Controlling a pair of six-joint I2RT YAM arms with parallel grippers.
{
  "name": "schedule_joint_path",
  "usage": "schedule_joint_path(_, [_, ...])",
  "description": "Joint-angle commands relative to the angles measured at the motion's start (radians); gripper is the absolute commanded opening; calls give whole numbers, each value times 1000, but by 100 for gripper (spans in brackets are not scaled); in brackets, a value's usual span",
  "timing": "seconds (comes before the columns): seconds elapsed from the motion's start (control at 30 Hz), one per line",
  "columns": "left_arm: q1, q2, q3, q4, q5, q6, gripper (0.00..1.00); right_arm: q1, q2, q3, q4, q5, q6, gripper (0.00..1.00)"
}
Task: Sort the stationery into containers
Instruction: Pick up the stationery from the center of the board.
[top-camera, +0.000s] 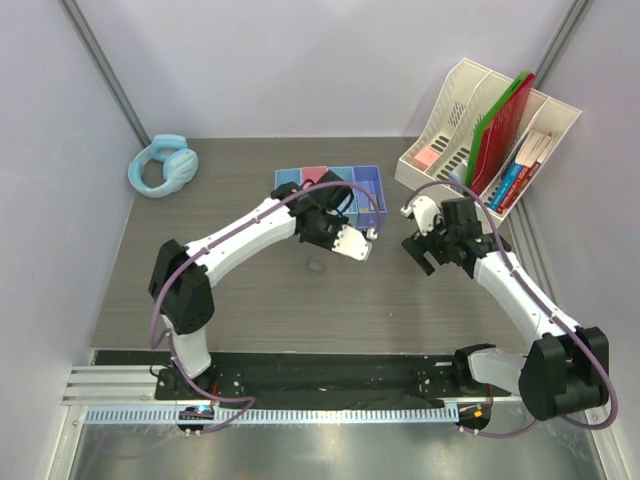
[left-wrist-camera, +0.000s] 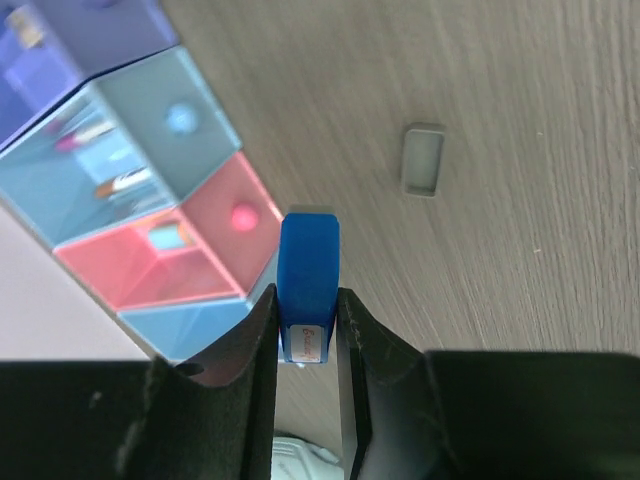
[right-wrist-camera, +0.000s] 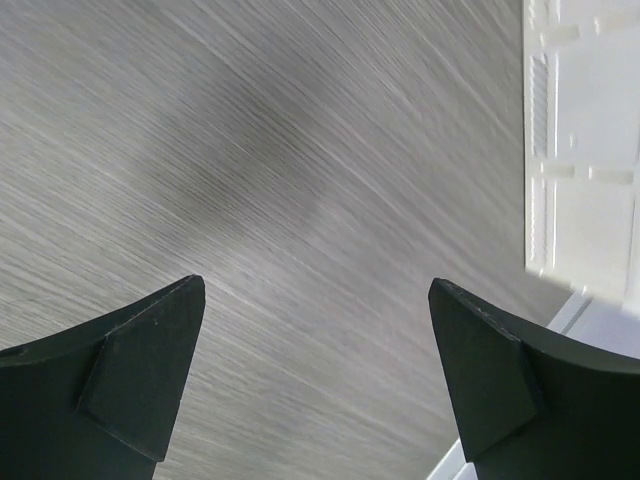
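Note:
My left gripper (left-wrist-camera: 305, 300) is shut on a blue block (left-wrist-camera: 308, 255), held upright just beside the row of containers (left-wrist-camera: 150, 190). That row runs purple, blue, pink, blue, and small items lie in the middle bins. In the top view the left gripper (top-camera: 322, 212) hangs at the front edge of the containers (top-camera: 372, 183). A grey eraser (left-wrist-camera: 423, 160) lies flat on the table, apart from the bins; from above, the grey eraser (top-camera: 316, 266) sits in front of the left arm. My right gripper (right-wrist-camera: 315, 340) is open over bare wood with nothing between its fingers; from above the right gripper (top-camera: 425, 257) is right of centre.
A cream slotted file organiser (top-camera: 455, 110) with red and green folders (top-camera: 503, 118) stands at the back right; its white edge (right-wrist-camera: 580, 150) is close to my right gripper. Light blue headphones (top-camera: 163, 165) lie at the back left.

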Motion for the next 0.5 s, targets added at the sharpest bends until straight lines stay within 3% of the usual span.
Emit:
schedule_joint_path(0.0, [-42,44,4,-67,-103,159,0,-90,-74,-17,103,-63,78,100])
schedule_joint_path(0.47, [-85,145,-67,-113,-163,177,0,-260,-114,-30,135,-103,108,100])
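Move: The small grey tray lies almost straight below the left gripper, which already holds the blue block: about 13 cm down, 1 cm back and 1 cm to the left. The four-compartment box stands beyond it, its middle some 14 cm ahead of the left gripper, 2 cm to its right and 11 cm down. From the empty right gripper the tray is about 29 cm to the left, level with it fore and aft, and 10 cm down. Lower the left gripper about 7 cm towards the grey tray, easing back only slightly, and swing its rightward-leaning fingers some 20 degrees to point nearly straight down, with a small clockwise turn. Keep the blue block gripped. Meanwhile draw the open right gripper about 6 cm farther right, away from the tray, rising nearly 3 cm. ##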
